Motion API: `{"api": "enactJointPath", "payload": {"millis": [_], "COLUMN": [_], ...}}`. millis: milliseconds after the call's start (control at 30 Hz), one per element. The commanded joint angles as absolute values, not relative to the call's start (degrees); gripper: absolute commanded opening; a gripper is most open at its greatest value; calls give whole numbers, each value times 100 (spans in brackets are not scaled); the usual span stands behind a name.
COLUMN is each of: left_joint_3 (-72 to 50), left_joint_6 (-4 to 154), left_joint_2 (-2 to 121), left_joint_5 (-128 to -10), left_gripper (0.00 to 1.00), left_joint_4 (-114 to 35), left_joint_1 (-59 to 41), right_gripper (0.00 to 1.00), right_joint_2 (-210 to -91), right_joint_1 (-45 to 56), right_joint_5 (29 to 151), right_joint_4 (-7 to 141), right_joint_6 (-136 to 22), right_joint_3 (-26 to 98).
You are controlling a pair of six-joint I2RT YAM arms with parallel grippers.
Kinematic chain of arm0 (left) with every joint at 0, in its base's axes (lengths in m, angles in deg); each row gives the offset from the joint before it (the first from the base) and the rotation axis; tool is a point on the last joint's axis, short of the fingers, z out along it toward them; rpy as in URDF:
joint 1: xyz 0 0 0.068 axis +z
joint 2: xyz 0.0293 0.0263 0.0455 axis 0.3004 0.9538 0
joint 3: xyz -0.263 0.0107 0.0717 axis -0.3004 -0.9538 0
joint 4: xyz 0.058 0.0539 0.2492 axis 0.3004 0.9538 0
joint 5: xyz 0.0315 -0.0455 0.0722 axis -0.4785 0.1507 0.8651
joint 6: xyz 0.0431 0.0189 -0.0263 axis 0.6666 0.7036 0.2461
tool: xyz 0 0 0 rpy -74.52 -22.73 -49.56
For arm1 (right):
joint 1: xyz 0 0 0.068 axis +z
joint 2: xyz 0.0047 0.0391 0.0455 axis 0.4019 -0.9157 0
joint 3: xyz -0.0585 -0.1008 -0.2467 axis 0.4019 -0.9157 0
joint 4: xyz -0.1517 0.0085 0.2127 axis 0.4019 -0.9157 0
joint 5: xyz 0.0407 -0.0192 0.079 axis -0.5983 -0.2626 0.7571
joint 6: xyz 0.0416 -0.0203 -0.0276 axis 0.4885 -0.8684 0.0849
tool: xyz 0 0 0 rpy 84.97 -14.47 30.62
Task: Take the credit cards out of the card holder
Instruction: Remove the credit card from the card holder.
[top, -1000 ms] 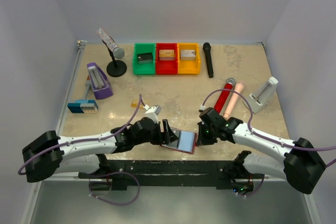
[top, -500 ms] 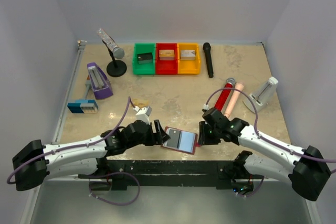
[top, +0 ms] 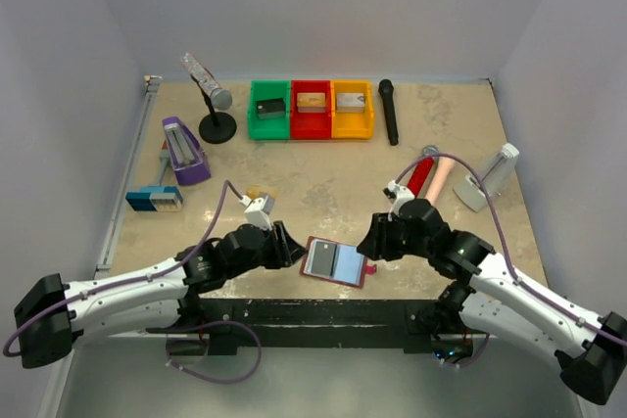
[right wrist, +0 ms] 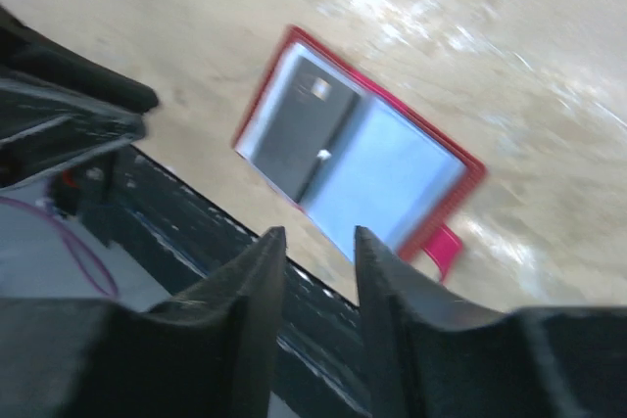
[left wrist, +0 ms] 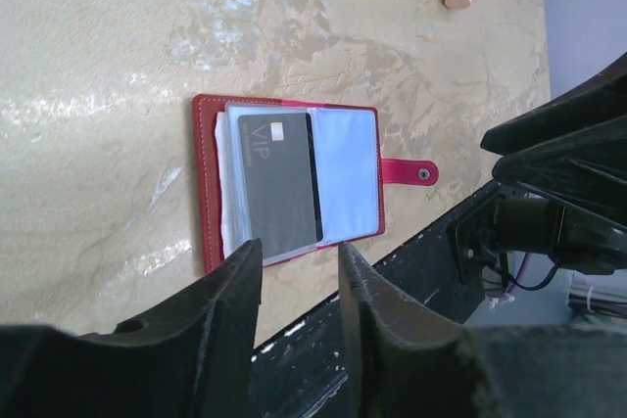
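The dark red card holder point(top: 334, 261) lies open and flat near the table's front edge, its light blue pockets facing up. A dark grey credit card point(left wrist: 279, 183) sits in the left pocket, also visible in the right wrist view point(right wrist: 299, 139). The red tab strap point(left wrist: 411, 172) sticks out on the right side. My left gripper point(top: 292, 245) hovers just left of the holder, open and empty point(left wrist: 297, 248). My right gripper point(top: 370, 242) is just right of it, open and empty too point(right wrist: 318, 233). A small tan flat piece point(top: 265, 190) lies behind the left wrist.
Green point(top: 268, 110), red point(top: 312, 110) and yellow point(top: 353, 110) bins with blocks stand at the back. A black microphone point(top: 389, 112), red and pink microphones point(top: 419, 175), a white stand point(top: 490, 175), a purple stapler point(top: 183, 151) and a black rail point(top: 313, 310) surround the area.
The right gripper has opened, let go of the card holder's right edge and pulled back. The left gripper has drawn back left and narrowed its jaws. The holder now rests flat.
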State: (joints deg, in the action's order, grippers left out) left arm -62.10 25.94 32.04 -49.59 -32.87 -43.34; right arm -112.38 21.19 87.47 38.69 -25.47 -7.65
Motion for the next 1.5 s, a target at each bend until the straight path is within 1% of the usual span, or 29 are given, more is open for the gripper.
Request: {"api": "enactJointPath", "payload": {"millis": [0,33,100,133,233,333,533,767,1267,1367,1467], "left_joint_3": [-6110,-6075,-6022,-6004,-5978,-5960,-6030,-6258,-6953,-7041,-7102], "left_joint_6": [3087,3166,3281,3316,3317,3282,3141,2948,2693,2675,2666], "left_joint_2": [3495,3601,3847,3970,4339,4761,5464,5878,5817,5677,5378], "left_joint_5": [-5366,-5472,-5630,-5709,-5903,-6035,-6228,-6211,-6079,-6088,-5930], "left_gripper": [30,22,2,0,0,0,0,0,0,0,0], "left_joint_4": [-4098,-4177,-4344,-4449,-4818,-5153,-5829,-6015,-6138,-6225,-6252], "left_joint_1": [-4229,-4202,-4150,-4123,-4044,-4009,-3991,-3991,-3991,-3991,-3991], "right_gripper": [33,29,23,20,18,18,17,17,17,18,23], "right_joint_2": [-11051,-11191,-11603,-11814,-12482,-12992,-13608,-13653,-13381,-13144,-12758], "right_joint_1": [2095,2087,2086,2086,2086,2086,2086,2086,2086,2086,2086], "right_joint_5": [9526,9676,10097,10239,10424,10503,10513,10328,10003,10011,9941], "right_joint_4": [6322,6433,6504,6678,7565,8268,9017,8922,8394,8236,7841], "right_joint_6": [-2084,-2021,-2081,-2038,-1661,-1397,-1168,-1220,-1361,-1370,-1370], "right_joint_3": [-1561,-1589,-1467,-1492,-1790,-2054,-2520,-2723,-2881,-2793,-2583]}}
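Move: The open card holder's middle is about 10 cm to the right of my left hand and level with it fore and aft. The black card in its left page is about 7 cm right and 1 cm ahead, both some 9 cm below; a yellow card lies 18 cm ahead and 10 cm left. From my right hand the holder's blue right page is 5 cm left, 1 cm back and 9 cm down, the black card 12 cm left and 1 cm ahead, and the strap almost straight below. I swing my right hand about 6 cm left, then sink it some 9 cm to the near part of the blue right page, easing slightly back and tipping the fingers steeper as they narrow to a small gap. My left hand shuts its empty fingers and sinks about 8 cm, swinging right and then partly back left, until the closed tips rest on the left page's outer edge beside the black card. ##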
